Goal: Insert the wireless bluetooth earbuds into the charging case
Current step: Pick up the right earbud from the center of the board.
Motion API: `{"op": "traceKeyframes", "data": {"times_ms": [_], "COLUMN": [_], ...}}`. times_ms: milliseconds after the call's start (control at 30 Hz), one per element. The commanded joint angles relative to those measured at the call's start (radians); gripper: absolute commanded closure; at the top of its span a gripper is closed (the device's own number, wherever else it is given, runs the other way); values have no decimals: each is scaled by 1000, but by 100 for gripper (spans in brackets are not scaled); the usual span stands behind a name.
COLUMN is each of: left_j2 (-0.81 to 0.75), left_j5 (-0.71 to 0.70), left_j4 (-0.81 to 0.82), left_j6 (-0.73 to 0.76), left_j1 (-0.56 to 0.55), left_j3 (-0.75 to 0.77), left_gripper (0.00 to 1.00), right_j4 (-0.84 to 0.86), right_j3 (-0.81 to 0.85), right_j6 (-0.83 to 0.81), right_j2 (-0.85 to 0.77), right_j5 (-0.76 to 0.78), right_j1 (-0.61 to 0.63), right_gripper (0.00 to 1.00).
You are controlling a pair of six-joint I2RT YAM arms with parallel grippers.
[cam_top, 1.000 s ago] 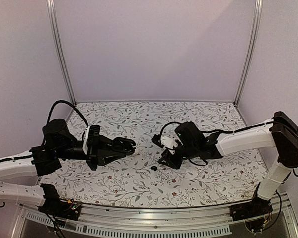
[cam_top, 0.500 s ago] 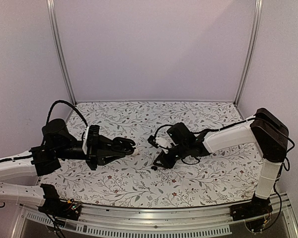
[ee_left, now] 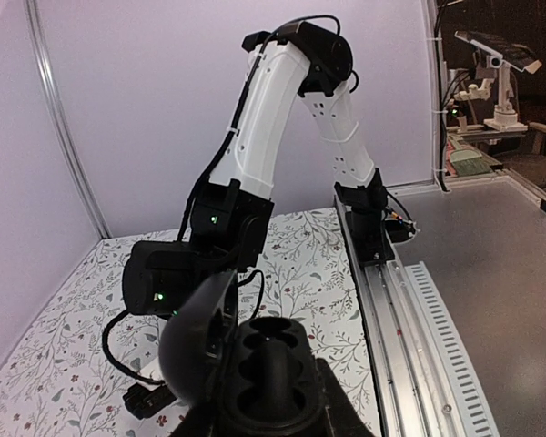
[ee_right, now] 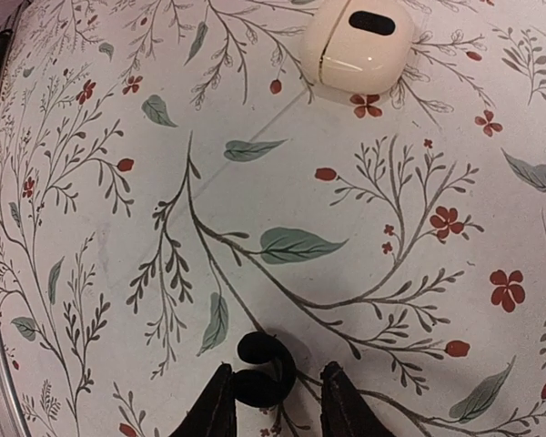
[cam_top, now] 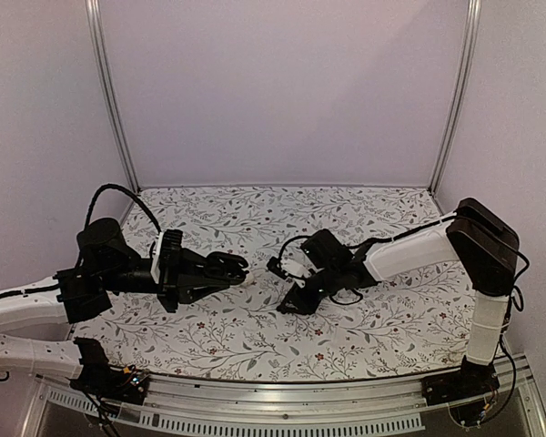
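My left gripper [cam_top: 222, 270] [ee_left: 268, 417] is shut on the black oval charging case [ee_left: 271, 369] and holds it above the table's left half. The case's lid [ee_left: 196, 337] stands open to the left. My right gripper [cam_top: 292, 304] [ee_right: 276, 408] is down on the table with one small black earbud [ee_right: 263, 368] lying between its fingers. The left finger [ee_right: 215, 405] touches the bud. A small gap separates the bud from the right finger [ee_right: 342, 402], so the jaws are open around it. In the top view the gripper hides the bud. No other earbud shows.
A small cream case [ee_right: 356, 44] lies shut on the floral tablecloth [cam_top: 364, 328], ahead of my right gripper. The right arm [cam_top: 409, 255] stretches low across the table's right half. A metal rail [ee_left: 396, 300] runs along the near edge.
My right arm has reached left and down over the earbud, which now sits between its narrowed jaws. The left arm and the case have not moved.
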Motion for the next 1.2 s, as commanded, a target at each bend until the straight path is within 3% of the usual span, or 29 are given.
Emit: {"op": "traceKeyframes", "data": {"times_ms": [0,433,933,1167], "left_j2": [-9,-5,-3,10], "left_j5": [-7,-7,-7,10], "left_j4": [3,5,6,11], "left_j6": [12,12,10,21], "left_j1": [15,15,15,13], "left_j3": [-10,-9,-11,-10], "left_gripper": [100,100,100,100], "right_j4": [-45,-71,-63,6], "right_j3": [24,35,-90,-128], "right_j6": [-26,-48,85,127], "right_j2": [31,-5,-142,-416], "right_j5": [-18,-47,64,114], "right_j1": [19,46,32,15], "right_gripper": [70,100,100,100]}}
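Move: The black earbud lies on the board almost between my open right fingertips, about 2 cm back, 1 cm left and 1 cm below the right hand. From that hand a white case lies roughly 9 cm ahead and 8 cm left, also about 1 cm below. The open black charging case in my left hand is some 12 cm back, 6 cm left and 25 cm above my right. From the left hand, the earbud is about 10 cm ahead, 5 cm right and 26 cm below. I slide my right fingers low over the board, back about 2 cm and a little left, around the earbud and close them fully to pinch it. Keeping that grip, I draw the hand some 4 cm to the right, away from the white case, then lift about 3 cm, mostly in a quick rise at the end. My left hand stays put, still holding the charging case. ##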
